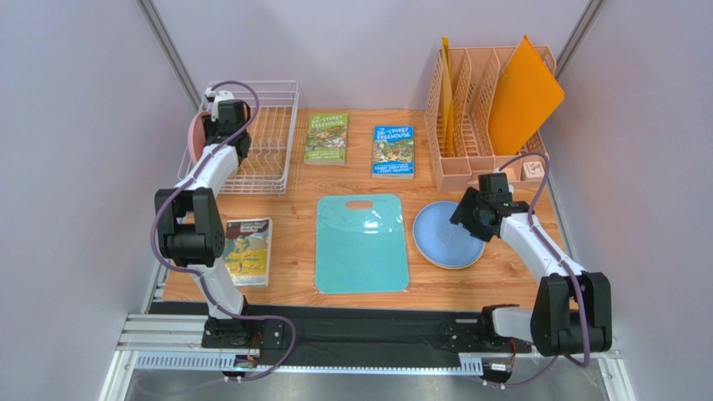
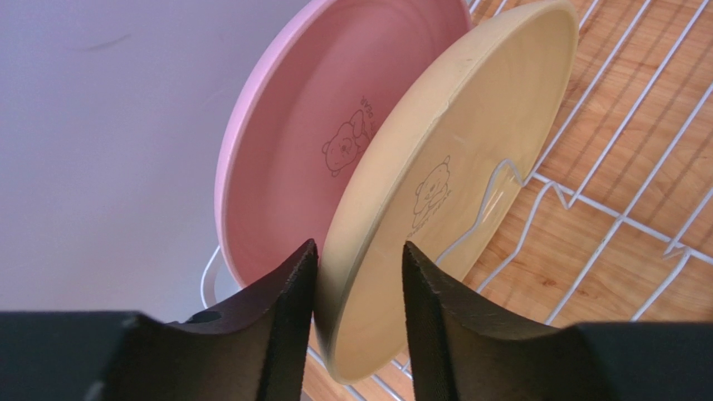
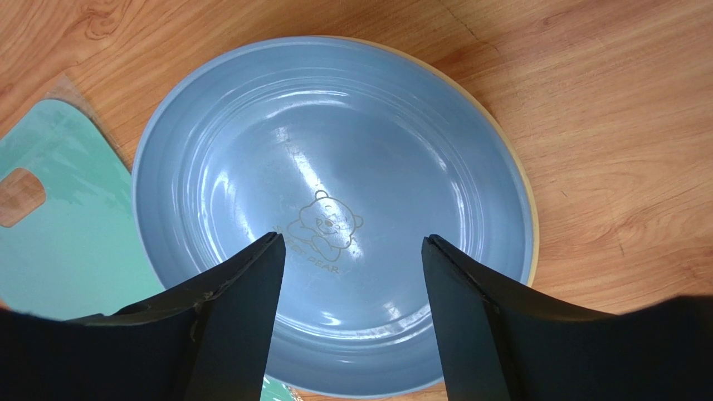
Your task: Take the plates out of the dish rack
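The white wire dish rack (image 1: pixel 272 134) stands at the back left. Two plates stand on edge at its left end: a pink plate (image 2: pixel 318 100) and, to the right of it, a pale yellowish plate (image 2: pixel 469 125). My left gripper (image 2: pixel 360 251) is open and straddles the yellowish plate's front rim. Its left finger lies against the rim's back and its right finger stands a little off the face. A blue plate (image 3: pixel 335 134) lies flat on the table at the right, on top of another pale plate whose rim (image 3: pixel 527 209) shows. My right gripper (image 3: pixel 351 242) hovers open over the blue plate, holding nothing.
A teal cutting board (image 1: pixel 362 244) lies mid-table, just left of the blue plate (image 1: pixel 443 242). Two books (image 1: pixel 326 139) (image 1: pixel 393 151) lie behind it, and a third book (image 1: pixel 247 251) at the front left. A peach organizer (image 1: pixel 477 109) holding an orange board (image 1: pixel 523 96) stands at the back right.
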Controlling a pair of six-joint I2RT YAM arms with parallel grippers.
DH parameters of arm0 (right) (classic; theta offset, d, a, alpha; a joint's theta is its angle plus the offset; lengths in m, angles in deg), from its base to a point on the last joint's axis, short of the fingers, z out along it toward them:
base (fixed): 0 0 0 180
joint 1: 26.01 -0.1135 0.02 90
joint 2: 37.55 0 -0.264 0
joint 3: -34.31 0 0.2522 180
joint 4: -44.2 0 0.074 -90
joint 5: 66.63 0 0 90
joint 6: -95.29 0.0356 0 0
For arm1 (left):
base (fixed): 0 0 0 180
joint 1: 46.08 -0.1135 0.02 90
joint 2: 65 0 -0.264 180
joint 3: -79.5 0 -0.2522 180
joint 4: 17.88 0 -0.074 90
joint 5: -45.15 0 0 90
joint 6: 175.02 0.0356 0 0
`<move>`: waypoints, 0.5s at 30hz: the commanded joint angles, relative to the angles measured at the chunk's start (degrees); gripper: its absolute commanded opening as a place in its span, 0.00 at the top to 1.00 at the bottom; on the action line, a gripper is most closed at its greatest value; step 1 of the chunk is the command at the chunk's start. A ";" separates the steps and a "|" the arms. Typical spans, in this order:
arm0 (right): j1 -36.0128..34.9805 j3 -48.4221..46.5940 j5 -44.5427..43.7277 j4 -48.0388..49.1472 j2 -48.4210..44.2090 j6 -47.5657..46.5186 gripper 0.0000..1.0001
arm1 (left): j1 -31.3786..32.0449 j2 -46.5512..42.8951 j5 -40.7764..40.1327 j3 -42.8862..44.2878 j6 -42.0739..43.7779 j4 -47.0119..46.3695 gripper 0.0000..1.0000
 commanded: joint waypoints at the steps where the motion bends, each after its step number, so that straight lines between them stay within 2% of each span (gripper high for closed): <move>1: 0.05 -1.47 0.51 3.37 0.96 -0.89 0.34 | -0.28 -1.10 -1.40 0.16 1.14 -2.53 0.57; 3: 0.05 -1.39 0.51 3.63 1.49 -0.72 0.34 | -0.28 -1.63 -2.02 -0.63 1.40 -3.23 0.65; 4: 0.14 -1.39 0.51 3.64 1.49 -0.72 0.34 | -0.28 -1.90 -2.45 -0.90 1.40 -3.41 0.71; 5: 0.14 -1.30 0.51 3.72 1.66 -0.63 0.34 | -0.37 -2.07 -2.72 -1.07 1.58 -3.67 0.82; 6: 0.05 -1.21 0.51 3.81 1.75 -0.63 0.34 | -0.28 -2.34 -2.90 -1.60 1.58 -3.76 0.85; 8: 0.05 -1.12 0.51 3.90 1.93 -0.63 0.34 | -0.28 -2.43 -3.77 -1.78 1.32 -3.68 0.98; 14: -0.04 -0.77 0.51 3.64 1.49 -0.63 0.34 | 0.69 -3.30 -8.78 -3.44 2.46 -6.39 1.00; 15: -0.04 -0.51 2.34 3.72 1.40 -0.71 0.34 | 2.43 -3.39 -10.09 -3.80 5.16 -7.36 1.00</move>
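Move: The cream plate stands on edge in the dish rack, its robot-side rim already between the left hand's half-open fingers; its middle is about 6 cm ahead of that hand, level with it sideways, and 5 cm below. The pink plate stands some 6 cm to the left of the cream one, and the green book lies about 27 cm to the hand's right, 8 cm ahead and 17 cm lower. From the right hand the cream plate is roughly 63 cm left, 25 cm ahead and 6 cm higher. The left fingers close from about half open to nearly shut on the rim of the cream plate, one pad on each face, pinching it at its robot-side edge. As they shut, the hand eases about 1.5 cm back and 1 cm to the left, sinking barely half a centimetre, and the wrist turns by only some 5 degrees. ##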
